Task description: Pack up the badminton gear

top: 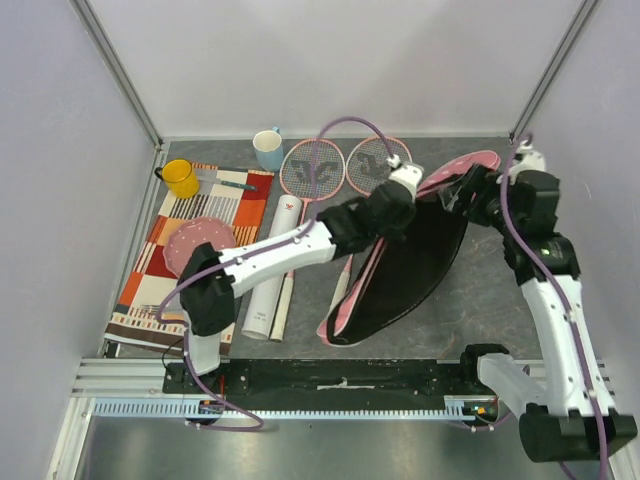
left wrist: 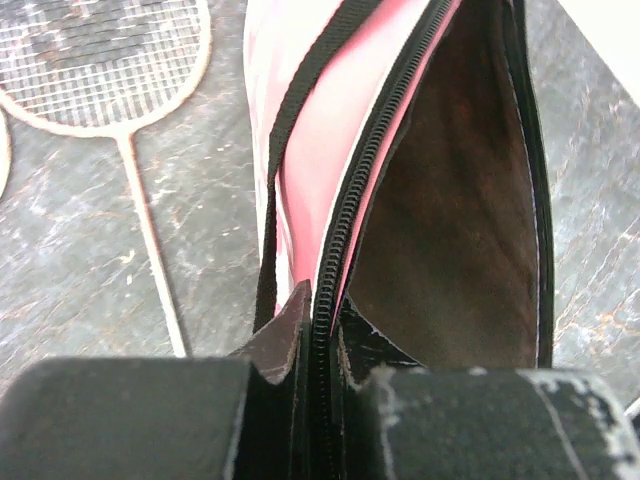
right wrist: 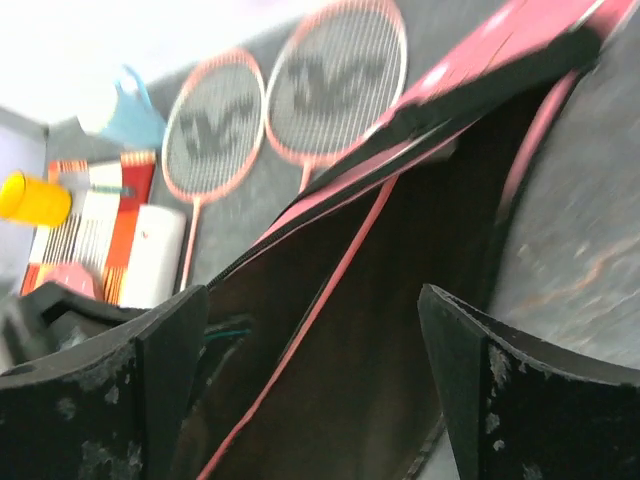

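Note:
The pink racket bag [top: 410,265] is held up open over the middle of the table, its dark inside facing up. My left gripper [top: 408,212] is shut on the bag's zipper edge [left wrist: 322,300], which runs straight between the closed fingers. Over the bag's upper right end hangs my right gripper [top: 457,196], open; in its wrist view the gripper [right wrist: 310,340] has the bag's dark lining [right wrist: 400,300] and pink trim between its fingers. Two pink-framed rackets [top: 312,168] [top: 372,163] lie side by side behind the bag. A long white tube [top: 272,270] lies left of the bag.
A striped mat [top: 150,290] with a pink plate [top: 197,243] and cutlery covers the left side. A yellow mug [top: 180,178] and a blue mug [top: 268,150] stand at the back left. Walls enclose the table on three sides.

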Controlling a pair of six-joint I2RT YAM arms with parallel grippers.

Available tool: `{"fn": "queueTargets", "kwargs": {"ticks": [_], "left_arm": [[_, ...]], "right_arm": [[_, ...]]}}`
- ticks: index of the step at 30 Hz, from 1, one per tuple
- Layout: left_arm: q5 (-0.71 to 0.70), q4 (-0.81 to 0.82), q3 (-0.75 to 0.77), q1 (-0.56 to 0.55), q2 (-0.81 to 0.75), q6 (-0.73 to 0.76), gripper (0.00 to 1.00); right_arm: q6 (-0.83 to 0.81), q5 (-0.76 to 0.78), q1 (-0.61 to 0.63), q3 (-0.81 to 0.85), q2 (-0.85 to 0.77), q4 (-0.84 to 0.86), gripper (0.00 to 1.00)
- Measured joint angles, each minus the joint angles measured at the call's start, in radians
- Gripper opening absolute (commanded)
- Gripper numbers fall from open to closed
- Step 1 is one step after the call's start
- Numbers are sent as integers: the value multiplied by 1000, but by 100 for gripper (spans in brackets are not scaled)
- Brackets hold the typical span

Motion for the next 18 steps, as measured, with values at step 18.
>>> {"fn": "queueTargets", "kwargs": {"ticks": [18], "left_arm": [[53,-105,-183,273,-458,-121,2]], "right_arm": [[-36,293,21,213,209,-6,88]]}}
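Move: My left fingers already pinch the zipped rim of the open bag. From that hand the left racket's middle lies about 23 cm to the left and 7 cm ahead, the tube some 30 cm left and 2 cm back, and the right racket's middle about 9 cm left and 2 cm ahead, all nearly 20 cm below. From my empty right hand, the right racket is some 17 cm left, 26 cm down. Keeping the rim pinched, I sweep my left hand left about 16 cm and up some 12 cm, easing slightly forward at first, carrying the bag towards the left racket and tube; the wrist turns counter-clockwise and its left side dips. My wide-open right hand rises about 14 cm, drifting right, then sinks nearly as far while reaching forward, clear of the bag. ##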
